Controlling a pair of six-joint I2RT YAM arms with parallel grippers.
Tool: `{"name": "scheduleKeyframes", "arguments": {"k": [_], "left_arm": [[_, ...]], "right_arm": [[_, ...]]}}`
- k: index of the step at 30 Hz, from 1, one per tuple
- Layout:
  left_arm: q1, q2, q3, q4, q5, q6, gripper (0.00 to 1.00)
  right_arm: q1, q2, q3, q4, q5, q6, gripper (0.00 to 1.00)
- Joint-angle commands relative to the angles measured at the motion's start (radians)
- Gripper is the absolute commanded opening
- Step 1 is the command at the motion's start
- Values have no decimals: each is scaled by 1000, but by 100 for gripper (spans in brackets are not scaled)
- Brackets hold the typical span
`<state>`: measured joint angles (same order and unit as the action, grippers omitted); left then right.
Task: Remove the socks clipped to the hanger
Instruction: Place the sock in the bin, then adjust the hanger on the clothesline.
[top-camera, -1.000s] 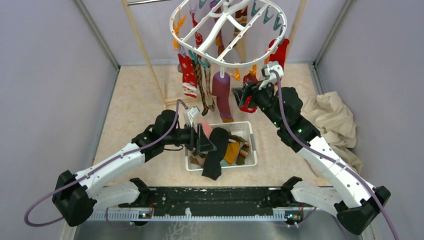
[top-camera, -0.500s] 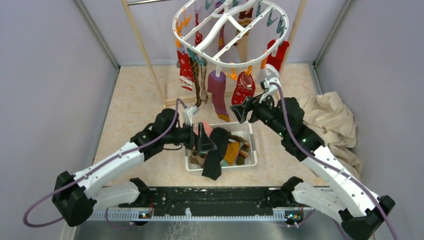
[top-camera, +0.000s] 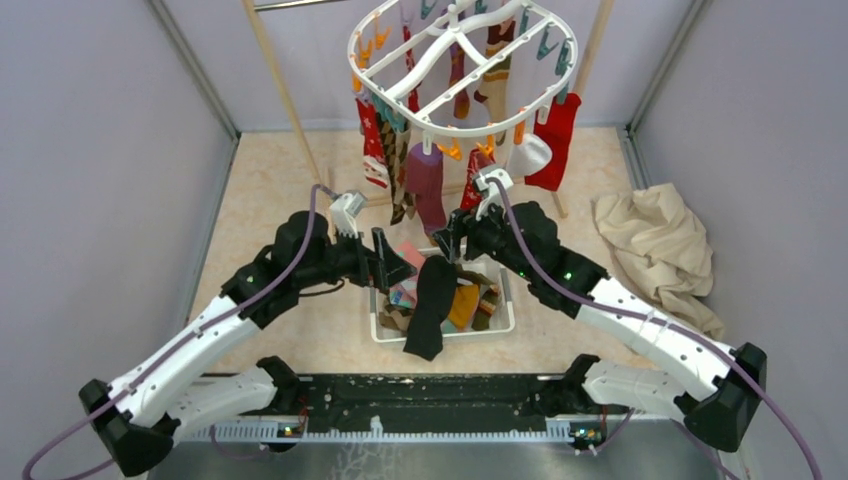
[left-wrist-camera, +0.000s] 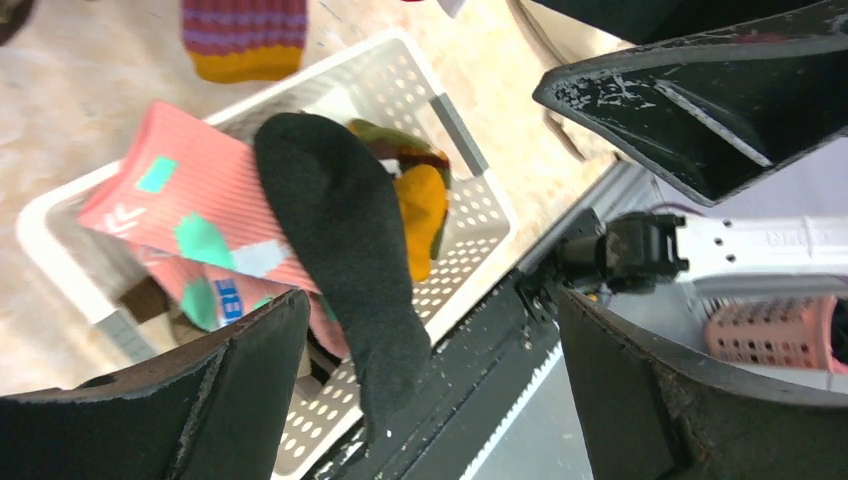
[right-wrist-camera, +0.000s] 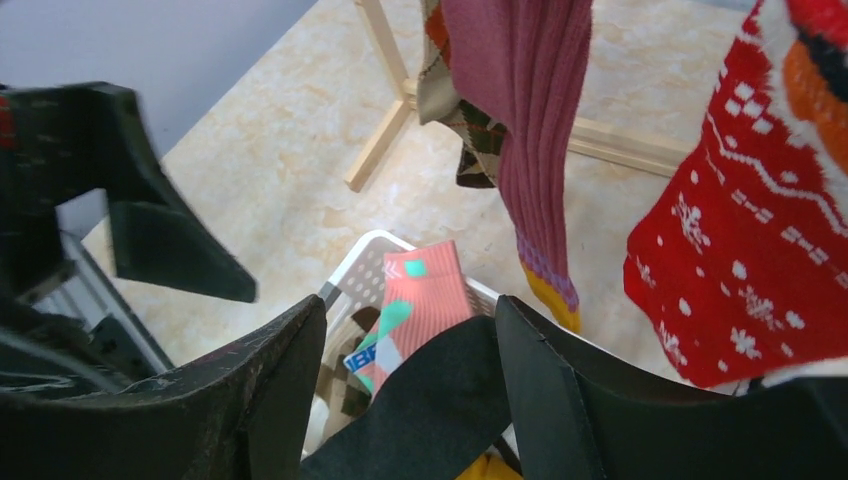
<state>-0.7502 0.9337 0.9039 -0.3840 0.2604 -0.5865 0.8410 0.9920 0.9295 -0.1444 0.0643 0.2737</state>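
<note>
The white oval hanger (top-camera: 460, 60) hangs at the top centre with socks clipped under it: a red snowflake sock (top-camera: 372, 140), an argyle one (top-camera: 398, 170), a purple one (top-camera: 425, 185) and red ones (top-camera: 555, 125). My left gripper (top-camera: 395, 262) (left-wrist-camera: 430, 380) stands wide open over the basket's left end, holding nothing. My right gripper (top-camera: 447, 238) (right-wrist-camera: 410, 380) is open above the basket's far edge, below the purple sock (right-wrist-camera: 540, 130) and left of a red sock (right-wrist-camera: 740, 260). A black sock (left-wrist-camera: 345, 250) and a pink sock (left-wrist-camera: 190, 210) lie in the basket beneath both grippers.
The white slotted basket (top-camera: 460, 333) holds several socks, and the black sock (top-camera: 430, 300) droops over its near rim. A wooden pole rack (top-camera: 285, 95) carries the hanger. A beige cloth (top-camera: 655, 240) lies at the right. The black rail (top-camera: 430, 395) runs along the near edge.
My left gripper opened and drew back left. My right gripper swung down and left, away from the red sock. The hanger swayed.
</note>
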Motion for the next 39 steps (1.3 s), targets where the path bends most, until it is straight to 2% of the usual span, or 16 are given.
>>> {"name": "scheduleKeyframes", "arguments": {"k": [1, 5, 12, 14, 26, 30, 39], "left_arm": [[4, -72, 22, -113, -198, -8, 99], [15, -91, 12, -166, -281, -17, 99], [83, -102, -9, -217, -288, -20, 99], [129, -111, -21, -222, -268, -15, 99], [408, -116, -136, -181, 65, 6, 99], [438, -118, -131, -187, 80, 29, 99], [446, -122, -125, -193, 86, 55, 99]], "right_arm": [[21, 49, 54, 122, 74, 2, 63], [37, 134, 100, 185, 70, -14, 63], [95, 278, 188, 253, 135, -56, 64], [107, 321, 205, 271, 162, -64, 64], [121, 563, 335, 385, 298, -54, 66], [121, 639, 410, 389, 360, -37, 68], [120, 811, 621, 285, 566, 12, 69]]}}
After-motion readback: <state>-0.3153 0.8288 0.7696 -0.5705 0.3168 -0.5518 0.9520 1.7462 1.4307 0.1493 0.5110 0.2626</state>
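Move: The argyle sock hangs from the ring about 15 cm ahead of the right gripper, 12 cm to its left and 6 cm higher. The purple sock hangs in front of it, roughly 10 cm ahead of the right gripper and 5 cm left; the red snowflake sock is some 8 cm ahead and 5 cm right. From the empty left gripper the argyle sock lies about 20 cm ahead, straight in line, and the black sock in the bin 4 cm ahead, 9 cm right and 20 cm below. Swing the left gripper, still wide open, about 11 cm to the left and somewhat down, clear of the black sock and the bin, and hold it there. Meanwhile reach forward and left with the right gripper, some 13 cm each way, towards the argyle sock, turning about 20 degrees clockwise and keeping the fingers part-open, until the purple sock is close beside its right finger. ##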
